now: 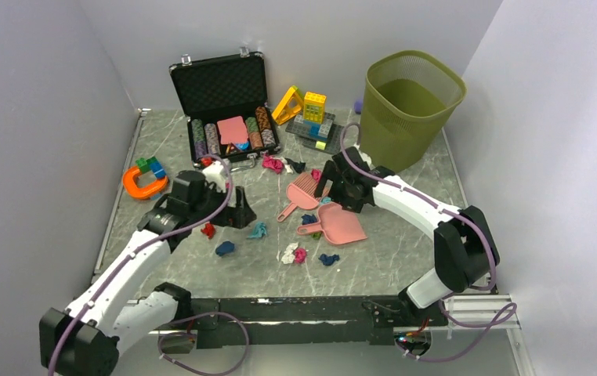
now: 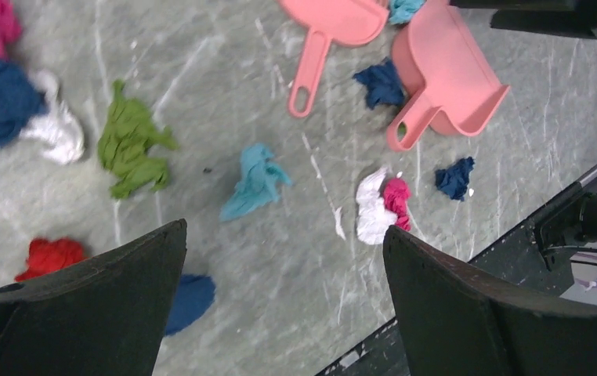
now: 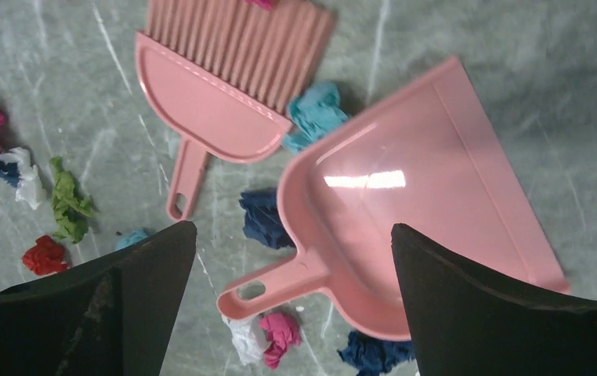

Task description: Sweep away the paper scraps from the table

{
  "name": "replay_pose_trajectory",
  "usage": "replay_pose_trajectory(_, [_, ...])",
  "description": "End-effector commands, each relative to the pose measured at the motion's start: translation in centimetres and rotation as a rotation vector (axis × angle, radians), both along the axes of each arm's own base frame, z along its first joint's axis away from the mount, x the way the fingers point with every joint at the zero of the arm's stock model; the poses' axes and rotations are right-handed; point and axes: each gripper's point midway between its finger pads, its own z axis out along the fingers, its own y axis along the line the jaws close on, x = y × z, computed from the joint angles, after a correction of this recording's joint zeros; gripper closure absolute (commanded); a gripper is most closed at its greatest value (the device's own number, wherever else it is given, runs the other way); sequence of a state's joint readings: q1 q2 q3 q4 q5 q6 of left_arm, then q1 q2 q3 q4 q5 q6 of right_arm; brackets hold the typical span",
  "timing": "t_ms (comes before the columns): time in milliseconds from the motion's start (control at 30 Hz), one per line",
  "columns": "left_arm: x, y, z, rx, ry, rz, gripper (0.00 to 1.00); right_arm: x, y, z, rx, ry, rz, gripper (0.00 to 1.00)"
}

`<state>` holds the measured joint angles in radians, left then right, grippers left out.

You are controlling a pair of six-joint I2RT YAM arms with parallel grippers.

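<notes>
Paper scraps lie scattered over the table (image 1: 393, 254): a red one (image 1: 208, 230), a teal one (image 1: 258, 230), a dark blue one (image 1: 225, 248), a white-and-pink pair (image 1: 294, 254). A pink brush (image 1: 302, 192) and a pink dustpan (image 1: 341, 225) lie among them. My left gripper (image 2: 285, 229) hangs open over bare table, with the teal scrap (image 2: 255, 180) just ahead and a green scrap (image 2: 129, 145) further left. My right gripper (image 3: 293, 229) hangs open above the dustpan (image 3: 413, 204), its handle (image 3: 280, 283) below the fingers, untouched.
An olive mesh bin (image 1: 407, 106) stands at the back right. An open black case of poker chips (image 1: 225, 110) and building blocks (image 1: 311, 113) sit at the back. An orange horseshoe piece (image 1: 145, 186) lies at the left. Light walls enclose the sides.
</notes>
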<state>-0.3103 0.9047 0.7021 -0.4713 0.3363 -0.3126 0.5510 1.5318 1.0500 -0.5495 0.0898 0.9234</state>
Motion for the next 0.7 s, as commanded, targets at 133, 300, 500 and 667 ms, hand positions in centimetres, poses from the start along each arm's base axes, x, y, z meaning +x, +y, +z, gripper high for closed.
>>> replay_pose_trajectory(133, [4.4,-5.6,0.9,0.169,-0.150,-0.034,0.01,4.6,0.4,4.7,-0.098,-0.228,0.174,0.00])
replay_pose_trajectory(300, [6.2,-9.0,-1.3,0.314,-0.166,-0.136,0.09,3.6,-0.9,5.9,-0.113,-0.258,0.193,0.00])
replay_pose_trajectory(500, [8.8,-11.9,-5.4,0.426,-0.139,-0.225,0.25,1.5,-3.9,6.2,-0.096,-0.258,0.134,0.00])
replay_pose_trajectory(667, [10.0,-13.3,-8.4,0.476,-0.088,-0.255,0.32,-0.3,-5.1,7.4,-0.050,-0.304,0.114,0.00])
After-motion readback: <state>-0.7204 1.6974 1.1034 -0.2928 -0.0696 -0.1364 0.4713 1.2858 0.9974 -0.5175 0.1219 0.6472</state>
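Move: Ahead and to the right of the left hand lies the pink brush's handle, about 10 cm out, 14 cm right and 14 cm lower; the teal scrap is some 4 cm ahead and 5 cm right, the navy scrap 7 cm ahead and 20 cm right. From the right hand, the dustpan is about 2 cm back, 4 cm right and 8 cm below, and that brush handle 3 cm ahead and 11 cm left. Swinging right, forward and down towards the brush handle, the open left hand travels about 17 cm, its descent starting a little after the sideways sweep, while the wrist turns some 30 degrees to point the fingers more steeply down and they close by roughly a third, still on nothing. The empty right hand rises about 6 cm from the dustpan, first edging forward, then drawing back and right, staying wide open. ##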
